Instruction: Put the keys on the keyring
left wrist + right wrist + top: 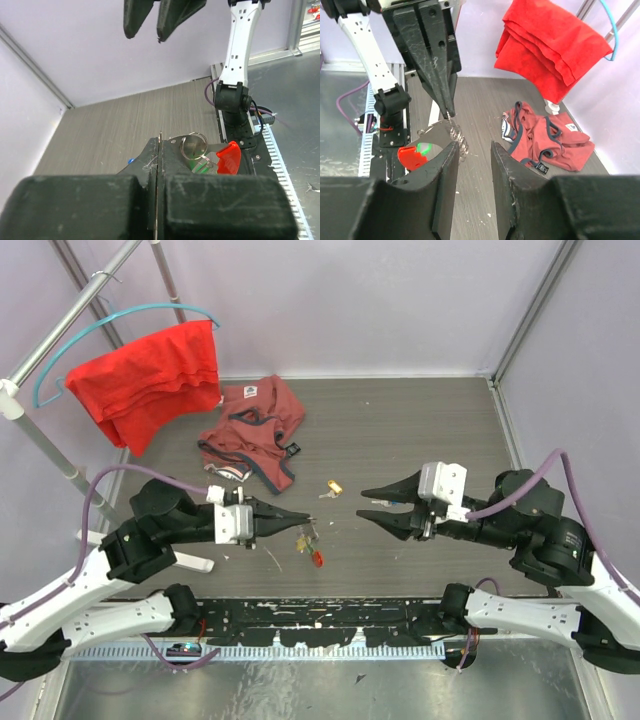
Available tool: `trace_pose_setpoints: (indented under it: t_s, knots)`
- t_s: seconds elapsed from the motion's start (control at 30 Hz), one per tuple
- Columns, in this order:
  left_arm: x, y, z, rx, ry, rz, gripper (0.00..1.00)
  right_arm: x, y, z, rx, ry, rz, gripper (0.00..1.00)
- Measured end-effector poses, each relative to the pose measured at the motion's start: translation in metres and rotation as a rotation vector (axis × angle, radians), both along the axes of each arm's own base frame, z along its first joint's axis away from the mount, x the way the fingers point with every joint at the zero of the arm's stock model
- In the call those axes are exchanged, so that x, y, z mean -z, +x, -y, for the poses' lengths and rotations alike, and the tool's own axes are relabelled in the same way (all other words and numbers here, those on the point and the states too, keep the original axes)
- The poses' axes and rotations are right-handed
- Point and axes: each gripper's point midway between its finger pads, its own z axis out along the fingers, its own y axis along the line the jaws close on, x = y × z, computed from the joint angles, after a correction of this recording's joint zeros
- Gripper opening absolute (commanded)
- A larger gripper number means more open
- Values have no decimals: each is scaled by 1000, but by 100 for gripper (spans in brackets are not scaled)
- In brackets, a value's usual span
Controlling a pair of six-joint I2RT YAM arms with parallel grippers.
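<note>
My left gripper (303,519) is shut, pinching the thin silvery keyring (306,536) at its tip. The ring hangs high above the table with its red oval tag (317,558) and a green-headed key (202,167) beside it. The left wrist view shows the ring (194,145) and red tag (229,157) just past the closed jaws of that gripper (160,142), and a blue speck (131,161) on the other side. A yellow-headed key (333,487) lies alone on the table. My right gripper (361,503) stands open, empty, facing the left one a short way to the right. In the right wrist view the ring (457,136) hangs ahead of the right gripper (474,146).
A maroon garment (252,430) lies crumpled at the back left of the table. A red cloth (150,380) hangs on a teal hanger from the metal rack (40,455) at far left. Pale lavender walls close in the back and right sides.
</note>
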Motion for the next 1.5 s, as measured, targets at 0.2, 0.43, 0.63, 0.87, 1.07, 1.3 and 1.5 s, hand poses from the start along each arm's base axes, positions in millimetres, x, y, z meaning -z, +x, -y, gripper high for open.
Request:
trace_pose_setpoints:
  t_s: [0.2, 0.43, 0.63, 0.87, 1.07, 1.3, 1.5]
  knots:
    - [-8, -13, -4, 63, -62, 83, 0, -7, 3, 3, 28, 51, -11, 38]
    - [-24, -30, -13, 139, -115, 237, 0, 2, 8, -4, 42, 35, -39, 38]
    - [-22, -39, -20, 176, -135, 391, 0, 5, 10, -4, 54, 31, -50, 38]
    - [-17, -44, -21, 213, -133, 534, 0, 9, 13, -5, 70, 22, -56, 38]
    - [-1, -47, -21, 259, -78, 632, 0, 14, 21, -5, 110, 8, -68, 38]
    - [4, -51, -27, 289, -30, 716, 0, 34, 38, -11, 186, -58, -102, 38]
    - [5, -52, -33, 289, -16, 772, 0, 54, 55, -15, 267, -127, -129, 42]
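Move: Some 12 cm ahead of the open right hand, 4 cm to its left and about 22 cm below, the yellow key lies on the table. The blue key lies roughly 9 cm ahead and 7 cm to the right of that hand, at the same depth. The keyring in the left fingers is about 8 cm left of the right hand, 3 cm back and slightly lower. From the left hand the yellow key is some 14 cm ahead, 5 cm right and 21 cm down. Easing forward and down, then quickening, the right hand heads for the yellow key, about 5 cm each way, fingers staying open as they dip slightly and turn some 15 degrees clockwise. Meanwhile the left hand keeps its shut grip on the keyring and carries it back and a little left, away from that key, rolling some 45 degrees about its fingers so that its forward side rises. ##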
